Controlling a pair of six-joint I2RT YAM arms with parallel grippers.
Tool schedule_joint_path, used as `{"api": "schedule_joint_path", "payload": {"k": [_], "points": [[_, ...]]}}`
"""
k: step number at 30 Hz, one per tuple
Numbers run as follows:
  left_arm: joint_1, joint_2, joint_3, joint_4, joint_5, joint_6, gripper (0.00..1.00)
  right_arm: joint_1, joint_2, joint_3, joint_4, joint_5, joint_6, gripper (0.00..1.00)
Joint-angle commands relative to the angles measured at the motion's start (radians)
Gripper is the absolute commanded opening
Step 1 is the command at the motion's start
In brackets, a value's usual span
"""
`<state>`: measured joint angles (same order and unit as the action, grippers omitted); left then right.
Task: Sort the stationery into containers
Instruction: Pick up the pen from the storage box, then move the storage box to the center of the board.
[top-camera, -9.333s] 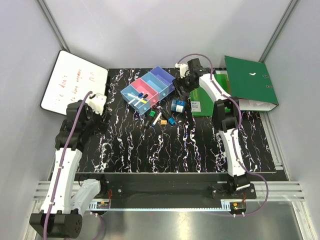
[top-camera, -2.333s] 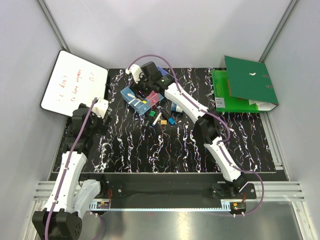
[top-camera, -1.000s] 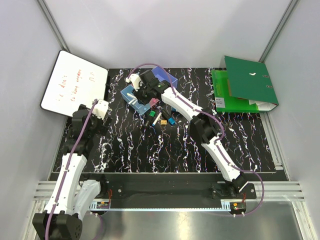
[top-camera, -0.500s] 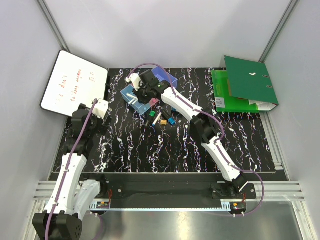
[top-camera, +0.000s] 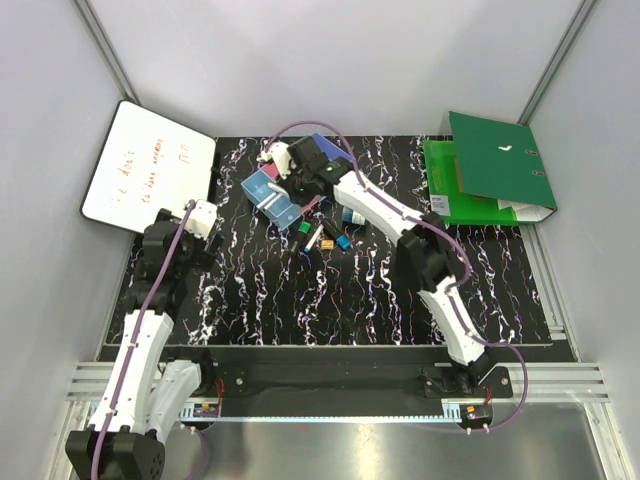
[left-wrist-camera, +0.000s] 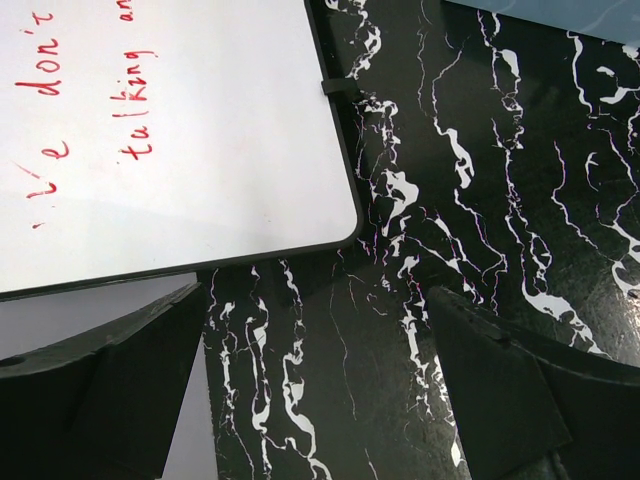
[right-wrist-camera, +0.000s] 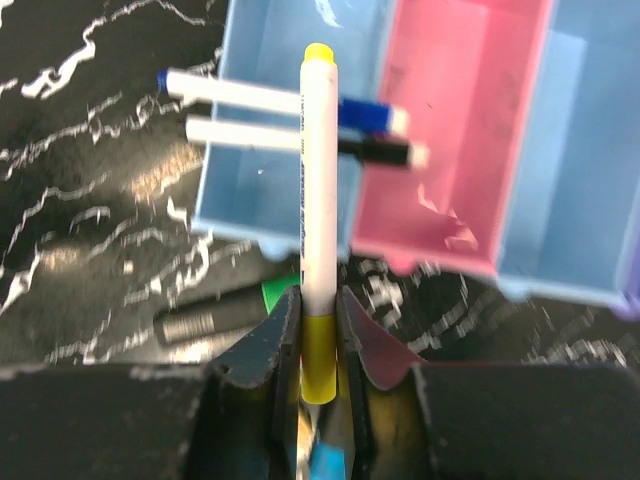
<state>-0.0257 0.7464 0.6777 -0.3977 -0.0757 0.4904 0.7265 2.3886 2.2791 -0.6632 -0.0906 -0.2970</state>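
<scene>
My right gripper (right-wrist-camera: 318, 320) is shut on a white marker with a yellow cap (right-wrist-camera: 318, 180), held above the containers. In the right wrist view the marker stands over the wall between the light blue bin (right-wrist-camera: 250, 190) and the pink bin (right-wrist-camera: 460, 120). Two white markers, one blue-capped (right-wrist-camera: 240, 90) and one black-capped (right-wrist-camera: 240, 133), lie across those two bins. A green and black marker (right-wrist-camera: 215, 320) lies on the table below. In the top view the right gripper (top-camera: 292, 183) covers the bins. My left gripper (left-wrist-camera: 318, 300) stands open and holds nothing.
A blue bin (right-wrist-camera: 570, 150) joins the pink one. Loose stationery (top-camera: 318, 236) and a round blue roll (top-camera: 352, 213) lie in front of the bins. The whiteboard (left-wrist-camera: 150, 130) leans at the table's left edge, the green binder (top-camera: 495, 165) at the back right.
The right jaws have closed on the yellow-capped marker, and the right arm has shifted slightly right with it. The left arm has not moved.
</scene>
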Motion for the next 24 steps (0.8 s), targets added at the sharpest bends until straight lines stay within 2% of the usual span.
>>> {"api": "schedule_joint_path", "payload": {"k": [1, 8, 14, 24], "points": [[-0.005, -0.018, -0.001, 0.048, 0.002, 0.01, 0.99, -0.041, -0.221, -0.142, 0.036, 0.048, 0.012, 0.0], [-0.003, -0.01, 0.005, 0.049, 0.019, 0.008, 0.99, -0.091, -0.457, -0.542, 0.096, 0.078, -0.039, 0.0], [-0.005, 0.001, 0.02, 0.046, 0.024, 0.011, 0.99, -0.113, -0.555, -0.749, 0.131, 0.081, -0.033, 0.0], [-0.005, 0.041, 0.036, 0.046, 0.043, 0.01, 0.99, -0.154, -0.609, -0.825, 0.155, 0.129, -0.045, 0.0]]}}
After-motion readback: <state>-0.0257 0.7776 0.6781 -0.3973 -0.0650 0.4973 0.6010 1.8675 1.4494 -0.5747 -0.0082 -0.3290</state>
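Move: Already clear of the storage box's floor, the right hand holds the yellow-capped pen. The bare table it heads for lies about 17 cm to its right, 8 cm back and 6 cm down. The blue jar is some 16 cm right and 2 back, the blue-capped marker about 11 right and 8 back, and the box's middle roughly 6 cm ahead, 1 right. From the left hand that bare spot is about 40 cm right, 7 cm ahead. Swinging the held pen away from the storage box, the right hand travels about 17 cm right and 8 cm back towards the bare table beside the blue jar and blue-capped marker. It first arcs up some 4 cm, then sinks about 7, slowing near the end; it turns about 10 degrees clockwise, left side dipping and fingers tipping down slightly, grip kept shut on the pen's yellow end. ##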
